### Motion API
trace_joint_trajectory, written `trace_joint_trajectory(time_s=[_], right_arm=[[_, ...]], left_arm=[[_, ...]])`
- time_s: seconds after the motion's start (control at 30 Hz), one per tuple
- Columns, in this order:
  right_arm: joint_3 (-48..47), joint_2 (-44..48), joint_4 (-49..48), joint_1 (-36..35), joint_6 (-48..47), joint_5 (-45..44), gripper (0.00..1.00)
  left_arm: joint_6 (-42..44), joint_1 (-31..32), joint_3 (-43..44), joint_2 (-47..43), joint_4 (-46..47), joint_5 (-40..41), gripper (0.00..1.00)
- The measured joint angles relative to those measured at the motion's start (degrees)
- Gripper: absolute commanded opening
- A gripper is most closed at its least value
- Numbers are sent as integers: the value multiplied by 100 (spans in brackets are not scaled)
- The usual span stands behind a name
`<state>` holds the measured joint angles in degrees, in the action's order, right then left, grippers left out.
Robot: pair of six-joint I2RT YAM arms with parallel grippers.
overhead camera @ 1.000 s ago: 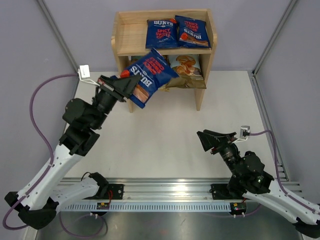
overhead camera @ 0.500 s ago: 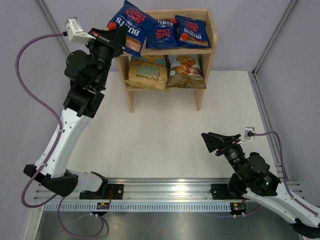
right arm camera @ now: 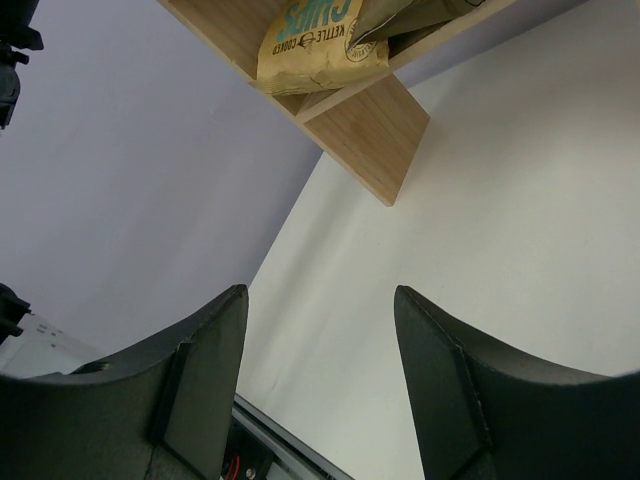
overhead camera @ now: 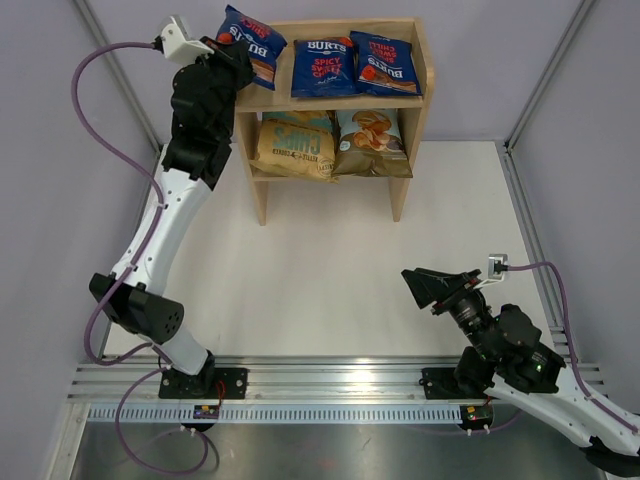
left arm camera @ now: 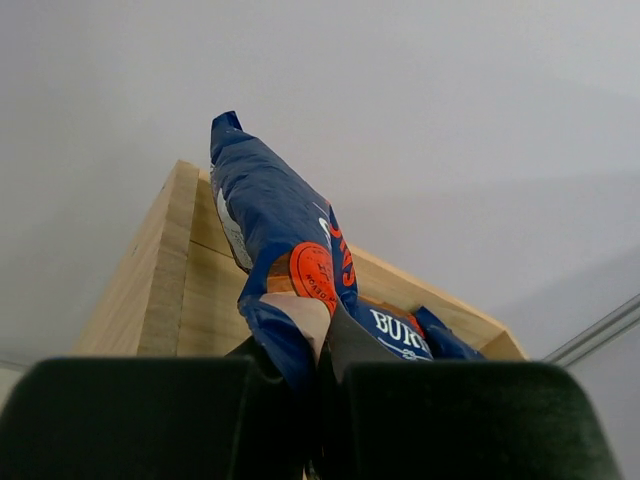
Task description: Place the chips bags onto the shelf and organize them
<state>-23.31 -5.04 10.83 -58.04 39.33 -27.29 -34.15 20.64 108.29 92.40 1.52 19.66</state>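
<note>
The wooden shelf (overhead camera: 418, 110) stands at the back of the table. Two dark-blue Burts chips bags (overhead camera: 323, 67) (overhead camera: 386, 62) lie side by side on its top tier. My left gripper (overhead camera: 232, 52) is shut on a third Burts bag (overhead camera: 250, 38) and holds it tilted over the left end of that tier. In the left wrist view this bag (left arm camera: 280, 225) rises from the shut gripper (left arm camera: 320, 350) over the shelf's rim (left arm camera: 170, 290). A tan-and-teal bag (overhead camera: 295, 145) (right arm camera: 310, 40) and a light-blue-and-brown bag (overhead camera: 372, 140) fill the lower tier. My right gripper (overhead camera: 425, 285) (right arm camera: 320, 292) is open and holds nothing.
The left arm's purple cable (overhead camera: 110, 110) loops along the left wall. The arm bases sit on a metal rail (overhead camera: 330, 385) at the near edge. Grey walls close in the white table (overhead camera: 330, 260) at the back and both sides.
My left arm has carried the Burts bag from in front of the shelf back to the left end of the top tier. The right arm has barely shifted.
</note>
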Motion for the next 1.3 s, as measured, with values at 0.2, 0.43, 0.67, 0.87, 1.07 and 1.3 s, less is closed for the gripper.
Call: trace_joint_trajectory(time_s=[0.2, 0.43, 0.67, 0.87, 1.07, 1.3], right_arm=[[-13, 0, 24, 0, 4, 103, 67], [-70, 61, 120, 0, 4, 101, 67], [-70, 120, 225, 0, 44, 101, 68], [-72, 144, 258, 0, 107, 101, 67], [-92, 201, 372, 0, 140, 103, 67], [-98, 216, 424, 0, 157, 101, 68]], left_arm=[[125, 9, 31, 278, 83, 13, 0], [-221, 52, -487, 269, 190, 120, 1], [-778, 177, -511, 269, -236, 341, 7], [-1213, 199, -348, 269, -656, 402, 27], [-1405, 280, -197, 254, -852, 472, 56], [-1436, 378, -105, 55, -1342, 518, 79]])
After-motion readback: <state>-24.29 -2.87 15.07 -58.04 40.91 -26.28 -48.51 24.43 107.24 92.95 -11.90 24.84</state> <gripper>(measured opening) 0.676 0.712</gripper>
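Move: The left gripper holds the last blue Burts bag by its near end, over the left end of the shelf. The empty spot on the upper board is centred some 10 cm ahead, 4 cm to the right and 5 cm below. On that board the middle Burts bag stands about 14 cm to the right of the spot and the right Burts bag about 28 cm, both level with it in depth. From the idle right gripper the spot is roughly 40 cm ahead, 33 cm left and 22 cm above. Lower the left gripper about 7 cm, easing it slightly forward and to the right, to set the held Burts bag into the empty spot between the left side wall and the middle bag. Tip the fingers down some 15 degrees and let the hand's left side dip a little. Once down, open the fingers wide to let go of the bag while drawing back a couple of centimetres. ##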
